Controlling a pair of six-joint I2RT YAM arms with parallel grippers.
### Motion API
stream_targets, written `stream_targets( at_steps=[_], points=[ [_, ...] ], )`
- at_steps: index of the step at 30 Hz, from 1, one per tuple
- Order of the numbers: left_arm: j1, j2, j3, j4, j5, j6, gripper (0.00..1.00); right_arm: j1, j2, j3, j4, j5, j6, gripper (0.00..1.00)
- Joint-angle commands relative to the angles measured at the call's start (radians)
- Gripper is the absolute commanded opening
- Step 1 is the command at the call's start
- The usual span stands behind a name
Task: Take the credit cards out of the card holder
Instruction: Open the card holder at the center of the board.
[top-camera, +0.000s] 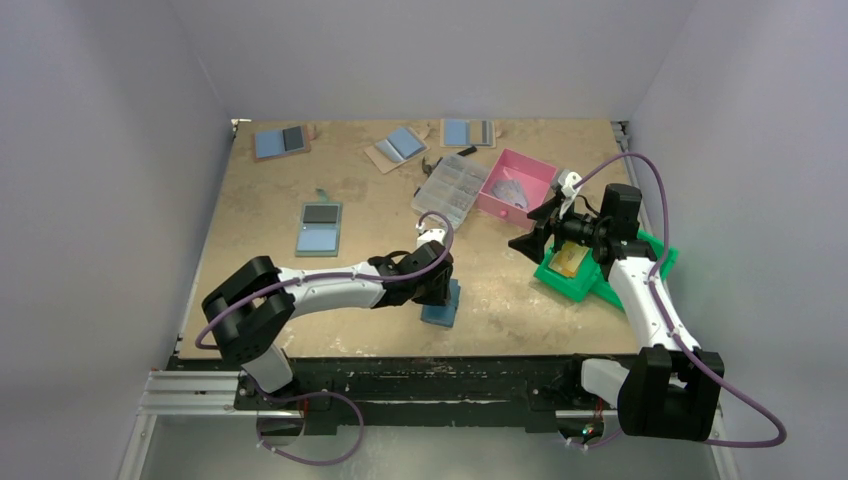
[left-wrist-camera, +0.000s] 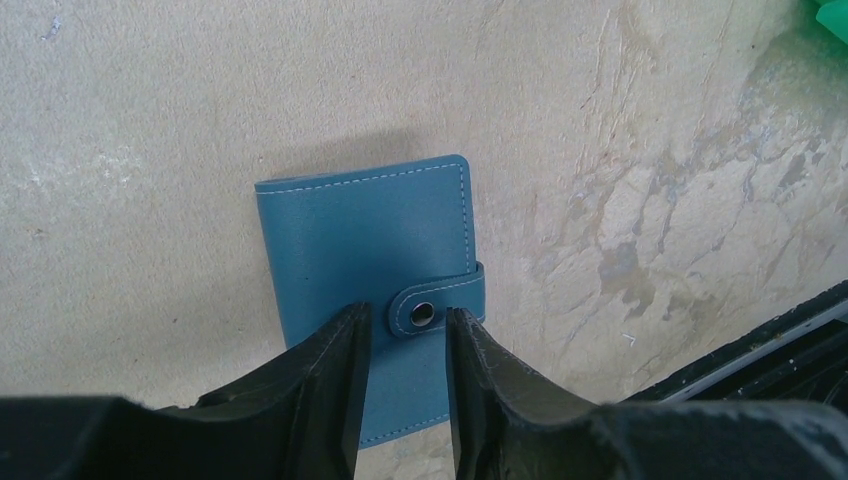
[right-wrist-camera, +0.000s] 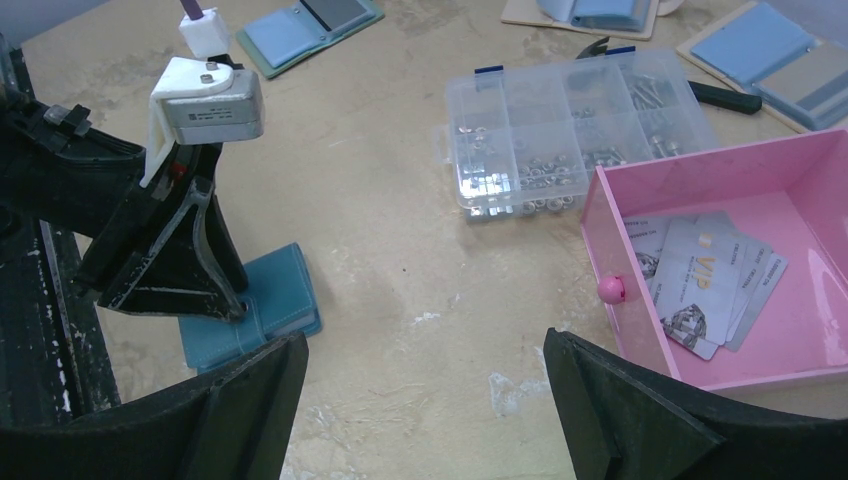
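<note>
The card holder (top-camera: 441, 305) (left-wrist-camera: 370, 240) (right-wrist-camera: 270, 295) lies shut on the table near the front edge, teal-blue, with its snap strap (left-wrist-camera: 460, 285) fastened. My left gripper (top-camera: 435, 290) (left-wrist-camera: 408, 310) points down onto it. Its fingers stand narrowly apart on either side of the strap's snap end, and a gap shows beside the left finger. The credit cards are hidden inside the shut holder. My right gripper (top-camera: 530, 240) (right-wrist-camera: 425, 338) hangs wide open above bare table to the right, holding nothing.
A pink box (top-camera: 517, 185) (right-wrist-camera: 620, 230) with loose cards (right-wrist-camera: 700, 285) and a clear parts organiser (top-camera: 452, 188) (right-wrist-camera: 560, 130) stand behind. A green stand (top-camera: 590, 270) sits under the right arm. One open holder (top-camera: 320, 228) lies left, three more along the back edge.
</note>
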Motion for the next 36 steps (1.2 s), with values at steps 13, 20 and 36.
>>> stream_targets(
  at_steps=[13,20,36],
  points=[
    [-0.014,-0.007,0.048,0.004,0.014,-0.001,0.32,-0.005,-0.005,-0.008,0.011,-0.012,-0.016,0.99],
    [-0.014,0.014,0.041,0.018,0.013,-0.002,0.30,-0.005,-0.005,-0.010,0.012,-0.015,-0.016,0.99],
    [-0.013,-0.023,0.001,0.067,-0.046,-0.003,0.00,-0.005,-0.005,-0.011,0.012,-0.016,-0.015,0.99]
  ],
)
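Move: The closed card holder lies right under the left fingertips, its middle about 1 cm back and 1 cm below, with the snap of its strap between the fingers. The clear parts box stands about 26 cm ahead and 3 cm right, the pink box about 26 cm ahead and 19 cm right. An open blue holder lies some 16 cm ahead and 28 cm left. From the right hand the card holder is about 18 cm left, 10 cm back and 15 cm down. The left fingers close nearly shut at the strap's free end while the hand shifts about 1.5 cm right. ##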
